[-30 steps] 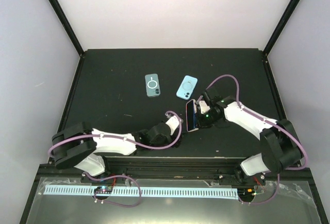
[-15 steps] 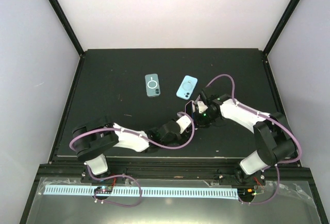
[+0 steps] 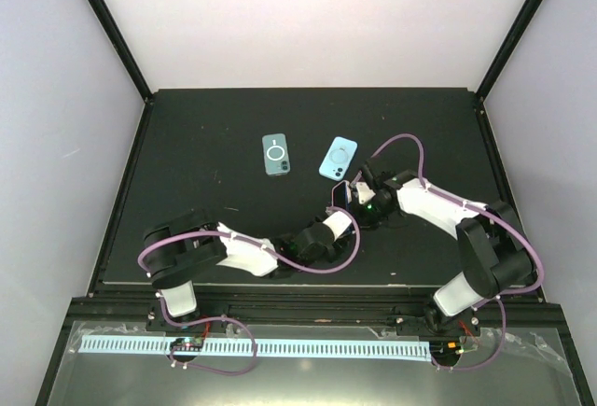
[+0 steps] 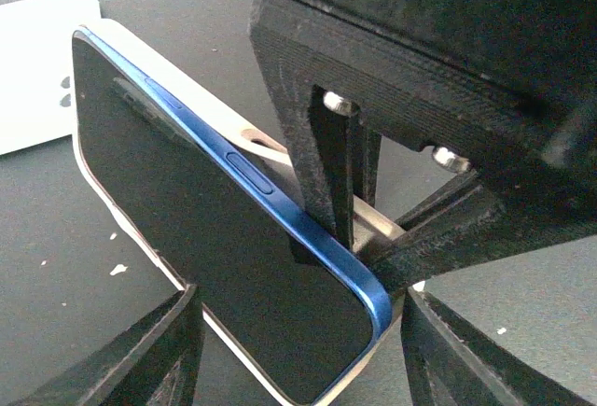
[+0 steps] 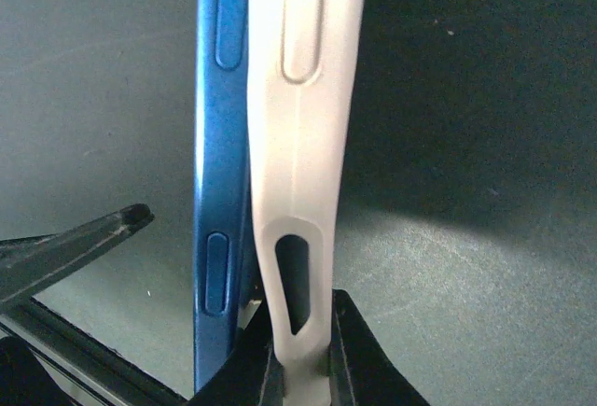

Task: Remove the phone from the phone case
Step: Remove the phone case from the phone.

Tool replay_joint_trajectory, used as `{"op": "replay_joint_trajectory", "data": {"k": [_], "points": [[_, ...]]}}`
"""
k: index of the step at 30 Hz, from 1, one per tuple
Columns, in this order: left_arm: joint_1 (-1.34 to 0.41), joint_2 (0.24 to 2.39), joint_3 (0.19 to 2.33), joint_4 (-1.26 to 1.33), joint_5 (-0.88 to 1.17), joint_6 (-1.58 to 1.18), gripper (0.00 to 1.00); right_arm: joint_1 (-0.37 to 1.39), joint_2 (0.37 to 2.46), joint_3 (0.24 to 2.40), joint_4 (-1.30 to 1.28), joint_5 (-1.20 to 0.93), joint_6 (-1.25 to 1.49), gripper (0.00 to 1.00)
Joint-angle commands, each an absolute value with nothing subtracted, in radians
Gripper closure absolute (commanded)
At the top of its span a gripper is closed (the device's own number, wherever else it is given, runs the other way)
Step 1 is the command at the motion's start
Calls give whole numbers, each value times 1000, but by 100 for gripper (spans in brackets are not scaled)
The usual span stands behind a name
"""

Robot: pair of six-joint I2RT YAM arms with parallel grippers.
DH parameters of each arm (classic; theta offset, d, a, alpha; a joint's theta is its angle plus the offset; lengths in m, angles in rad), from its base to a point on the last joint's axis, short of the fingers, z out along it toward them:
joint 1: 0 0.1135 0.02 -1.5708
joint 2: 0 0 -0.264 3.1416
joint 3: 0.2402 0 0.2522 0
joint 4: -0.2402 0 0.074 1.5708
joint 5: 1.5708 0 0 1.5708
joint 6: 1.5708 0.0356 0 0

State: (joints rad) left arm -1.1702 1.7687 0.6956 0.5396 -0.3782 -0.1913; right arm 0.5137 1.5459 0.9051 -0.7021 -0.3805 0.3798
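Observation:
The blue phone [image 5: 219,145], dark screen [image 4: 215,238] facing the left wrist camera, stands on edge, partly peeled out of its pale phone case [image 5: 303,98]. My right gripper [image 5: 303,369] is shut on the loose wall of the case, beside the phone's blue edge. My left gripper [image 4: 303,331] is open. Its fingers [image 4: 173,341] straddle the phone's lower corner, standing close to it on both sides. In the top view both grippers meet at table centre, the left [image 3: 341,221] just below the right [image 3: 360,203], and the phone is mostly hidden between them.
A grey-teal case [image 3: 275,154] and a light blue case [image 3: 338,158] lie flat behind the grippers. A pale flat object [image 4: 37,70] lies just beyond the phone. Purple cables loop over both arms. Black rails edge the dark table.
My left arm has reached right and forward up to the phone, and its jaws have narrowed round the corner. My right gripper has shifted the phone and case slightly back.

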Motion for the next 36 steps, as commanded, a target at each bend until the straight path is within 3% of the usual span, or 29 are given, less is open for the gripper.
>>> {"op": "replay_joint_trajectory", "data": {"k": [1, 11, 25, 31, 36], "points": [[-1152, 1783, 710, 516, -537, -200, 43, 525, 1557, 929, -667, -416, 362, 99], [-1096, 1743, 634, 559, -544, -296, 48, 527, 1582, 925, -674, -419, 333, 99], [-1083, 1829, 759, 474, -744, -320, 57, 543, 1562, 909, -652, -599, 336, 99], [-1083, 1832, 779, 479, -835, -238, 65, 544, 1560, 922, -672, -590, 340, 99], [-1071, 1756, 709, 515, -795, -227, 74, 542, 1561, 925, -684, -529, 309, 99]]}}
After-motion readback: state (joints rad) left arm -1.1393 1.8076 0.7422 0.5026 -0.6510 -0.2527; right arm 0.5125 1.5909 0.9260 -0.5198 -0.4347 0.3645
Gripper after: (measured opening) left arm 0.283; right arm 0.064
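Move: The phone, most of it still in its beige case, has its near end between the left hand's open fingertips; its middle lies about 6 cm ahead of that hand, 1 cm to the left and at about its height. The light-blue phone lies some 16 cm ahead and 2 cm left of the left hand, the grey phone about 16 cm ahead and 19 cm left, both some 6 cm lower. From the right hand, which grips the case's right side, the phone's middle is about 4 cm ahead and 3 cm left, level. The left hand works at the phone's near end, going forward about 4.5 cm and left about 3.5 cm while it turns some 15 to 20 degrees counter-clockwise, its fingers closing by about half around the bare blue corner, with one fingertip coming in between the phone's back and the case. The right hand keeps its pinch on the side of the case and travels along with it, some 3.5 cm forward and 3 cm left with a slight rise at the end, tilting only a few degrees. ##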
